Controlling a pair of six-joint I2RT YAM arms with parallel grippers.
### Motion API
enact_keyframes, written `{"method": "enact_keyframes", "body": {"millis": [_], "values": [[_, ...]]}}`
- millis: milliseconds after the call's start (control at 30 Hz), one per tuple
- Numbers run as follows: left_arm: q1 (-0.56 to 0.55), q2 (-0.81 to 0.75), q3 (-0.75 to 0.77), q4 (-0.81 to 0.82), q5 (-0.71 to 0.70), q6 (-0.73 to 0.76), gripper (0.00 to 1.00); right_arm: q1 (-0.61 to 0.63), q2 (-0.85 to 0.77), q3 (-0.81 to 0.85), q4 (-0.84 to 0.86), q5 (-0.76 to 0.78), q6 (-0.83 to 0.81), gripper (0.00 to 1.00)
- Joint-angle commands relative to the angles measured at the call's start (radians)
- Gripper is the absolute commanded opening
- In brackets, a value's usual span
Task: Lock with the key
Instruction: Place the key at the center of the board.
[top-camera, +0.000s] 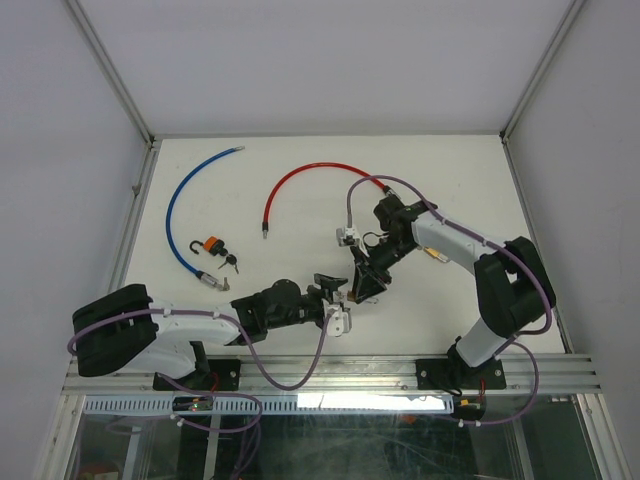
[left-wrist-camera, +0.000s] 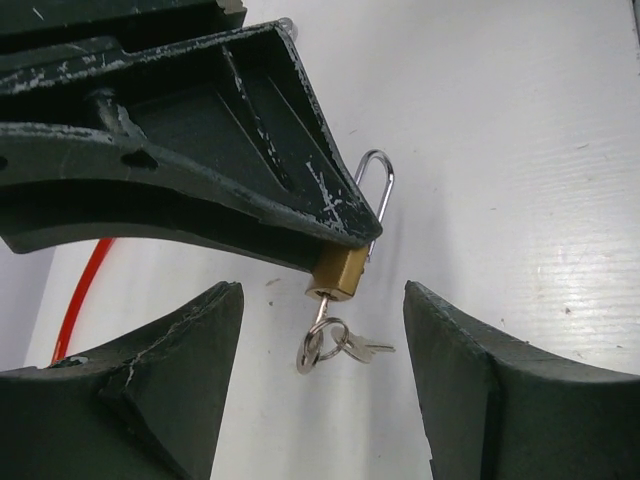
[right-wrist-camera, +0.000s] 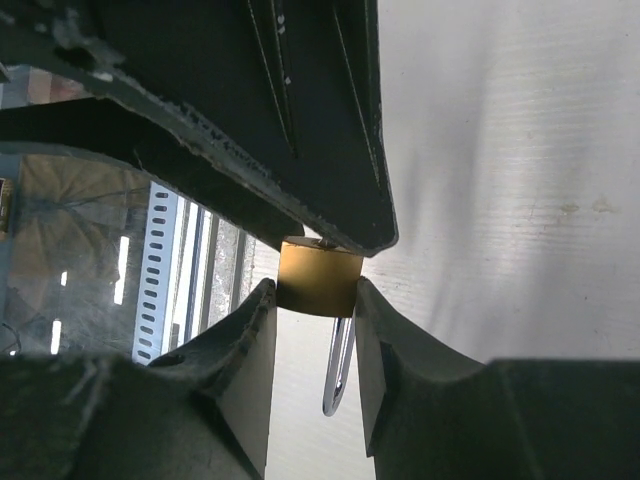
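A small brass padlock (right-wrist-camera: 318, 280) hangs above the table with my right gripper (right-wrist-camera: 315, 290) shut on its body, its steel shackle (right-wrist-camera: 338, 375) pointing back between the jaws. In the left wrist view the padlock (left-wrist-camera: 338, 272) shows below a right finger (left-wrist-camera: 200, 150). A key (left-wrist-camera: 322, 312) sits in its keyhole. A ring with a second key (left-wrist-camera: 366, 348) dangles from it. My left gripper (left-wrist-camera: 323, 297) is open, one finger on either side of the key, touching neither. In the top view both grippers (top-camera: 335, 292) (top-camera: 364, 281) meet at the table's near middle.
An orange padlock (top-camera: 210, 245) with its keys (top-camera: 230, 263) lies at the left, by a blue cable (top-camera: 183, 205). A red cable (top-camera: 283, 180) curves across the back middle. Frame rails (top-camera: 330, 375) run along the near edge.
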Motion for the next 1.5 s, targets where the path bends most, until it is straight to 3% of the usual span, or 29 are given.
{"method": "enact_keyframes", "body": {"millis": [0,167,333,800,1033,1233,1433,1467], "values": [[-0.02,0.018,0.047,0.024,-0.051,0.057,0.67,0.011,0.008,0.046,-0.019,-0.054,-0.024,0.0],[-0.031,0.038,0.046,0.058,-0.037,0.062,0.64,0.01,0.016,0.052,-0.029,-0.065,-0.028,0.0],[-0.034,0.05,0.055,0.077,-0.007,0.032,0.44,0.012,0.03,0.061,-0.045,-0.075,-0.039,0.0],[-0.042,0.09,0.071,0.078,0.035,0.041,0.42,0.019,0.062,0.075,-0.078,-0.093,-0.06,0.0],[-0.042,0.096,0.08,0.057,0.046,0.034,0.31,0.021,0.065,0.078,-0.085,-0.098,-0.064,0.0],[-0.042,0.096,0.076,0.049,0.053,0.023,0.28,0.021,0.069,0.082,-0.099,-0.103,-0.072,0.0],[-0.043,0.07,0.061,0.056,0.046,0.016,0.01,0.022,0.086,0.093,-0.093,-0.086,-0.051,0.0],[-0.043,0.067,0.058,0.063,0.041,0.014,0.0,0.022,0.091,0.097,-0.087,-0.077,-0.037,0.0]]}}
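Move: The padlock body, held in the right fingertips, lies about 2 cm to the left gripper's right and 1 cm below its hand point, neither ahead nor back. The keys stick out of the body towards the left hand, some 1 cm to that hand's left and 1 cm low; the open shackle reaches the other way, roughly 5 cm right of the hand and 2 cm lower. From the right hand, the padlock body is about 1 cm left and 1 cm below. Bring the left gripper about 1.5 cm right and as far down, easing back about 1 cm, over the keys and onto the padlock body. Shut its half-open fingers in stages until they pinch the thin brass body by its faces. Meanwhile keep the right grip on the body, drifting 1 cm back and tilting about 5 degrees. ##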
